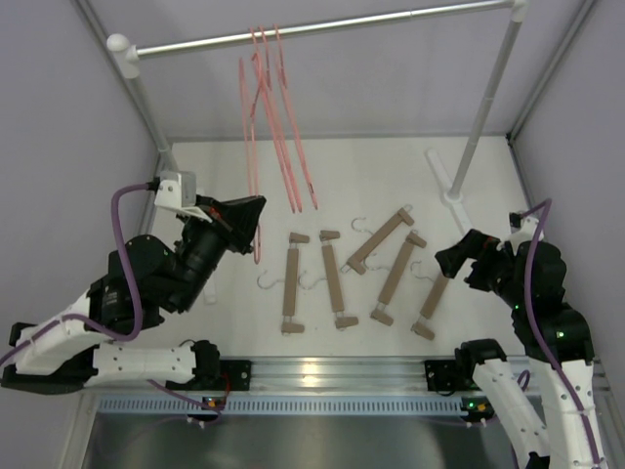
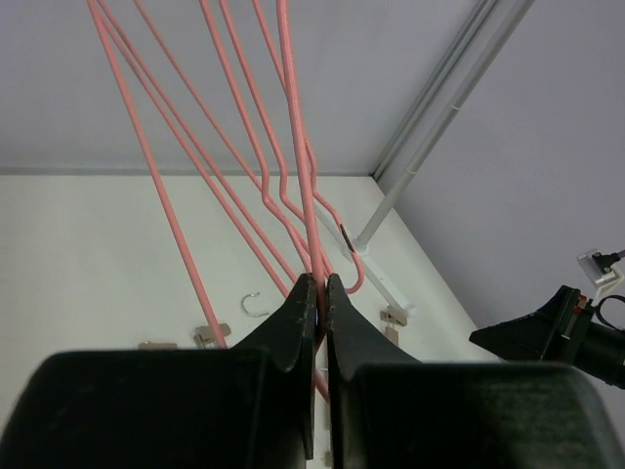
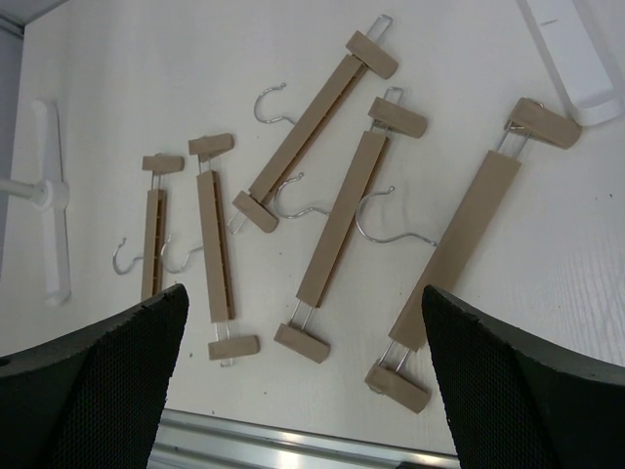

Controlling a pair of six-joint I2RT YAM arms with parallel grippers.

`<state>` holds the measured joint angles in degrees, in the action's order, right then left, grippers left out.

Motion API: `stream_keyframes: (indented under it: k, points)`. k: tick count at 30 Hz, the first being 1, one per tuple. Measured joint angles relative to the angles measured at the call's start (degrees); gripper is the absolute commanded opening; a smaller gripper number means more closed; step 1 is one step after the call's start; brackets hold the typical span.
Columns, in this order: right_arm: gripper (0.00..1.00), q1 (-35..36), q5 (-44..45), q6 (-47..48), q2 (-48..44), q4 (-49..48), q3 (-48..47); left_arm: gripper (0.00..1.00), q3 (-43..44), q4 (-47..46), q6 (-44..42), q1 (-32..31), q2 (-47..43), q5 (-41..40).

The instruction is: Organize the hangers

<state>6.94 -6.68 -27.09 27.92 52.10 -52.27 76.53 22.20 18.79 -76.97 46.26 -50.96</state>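
Several pink wire hangers (image 1: 278,117) hang from the silver rail (image 1: 322,25) at the back. My left gripper (image 1: 256,217) is raised under them, shut on the low wire of one pink hanger (image 2: 298,147). In the left wrist view the wire runs straight down between the closed left gripper (image 2: 321,283) jaws. Several tan wooden bar hangers (image 1: 334,278) with silver hooks lie flat on the white table. They also fill the right wrist view, wooden hangers (image 3: 342,215) side by side. My right gripper (image 1: 451,262) hovers at their right end, and the right gripper (image 3: 304,293) is open and empty.
The rail rests on white posts, left post (image 1: 137,88) and right post (image 1: 483,107), with a white foot (image 1: 447,181) on the table. Grey walls close in both sides. A metal strip (image 1: 332,371) runs along the table's near edge.
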Motion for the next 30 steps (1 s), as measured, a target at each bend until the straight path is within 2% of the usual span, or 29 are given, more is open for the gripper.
stream_keyframes:
  k: [13, 19, 22, 27, 30]
  points:
    - [0.99, 0.0, -1.09, 0.07, 0.83, -0.15, -1.16, 0.0, 2.43, -4.26, -7.76, 0.7, 5.18, -2.95]
    - [0.99, 0.0, -1.46, 0.07, 1.2, -0.15, -1.16, 0.0, 3.72, -4.61, -8.87, 4.52, 6.64, -2.38]
    - [1.0, 0.0, -1.57, 0.09, 1.22, -0.15, -1.16, 0.0, 4.24, -4.24, -8.37, 9.4, 7.52, -0.33]
    - [0.99, 0.0, -1.6, 0.2, 1.22, -0.15, -1.16, 0.0, 4.37, -2.6, -3.87, 24.81, 9.14, 10.64]
    - [0.99, 0.0, -1.6, 0.57, 1.22, -0.13, -1.16, 0.0, 3.89, -2.01, -1.38, 31.52, 9.51, 16.57]
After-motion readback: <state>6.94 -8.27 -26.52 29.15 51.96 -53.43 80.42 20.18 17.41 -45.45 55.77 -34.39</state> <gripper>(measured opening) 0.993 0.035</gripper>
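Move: The left hand grips the pink hanger with its hook end up. The bare stretch of rail it is bound for lies about 25 cm ahead, 3 cm to the left and some 23 cm above the hand. Around the three hangers already hung, the middle is roughly 24 cm ahead, 4 cm right and 11 cm up; the rail's left end is some 20 cm ahead, 28 cm left and 23 cm up. From the idle right hand, that bare stretch is about 26 cm ahead, 54 cm left and 45 cm up. The left hand, keeping its pinch on the raised pink hanger, eases forward at first with a slight rise and a small drift to the right, then sweeps faster forward and left, about 10 cm ahead in all and 3 cm left, towards the bare rail left of the hung hangers. As it goes the wrist turns some 15 degrees counter-clockwise, and near the end the hand sinks a centimetre or so, bringing the hook to the rail while the fingers stay shut. ##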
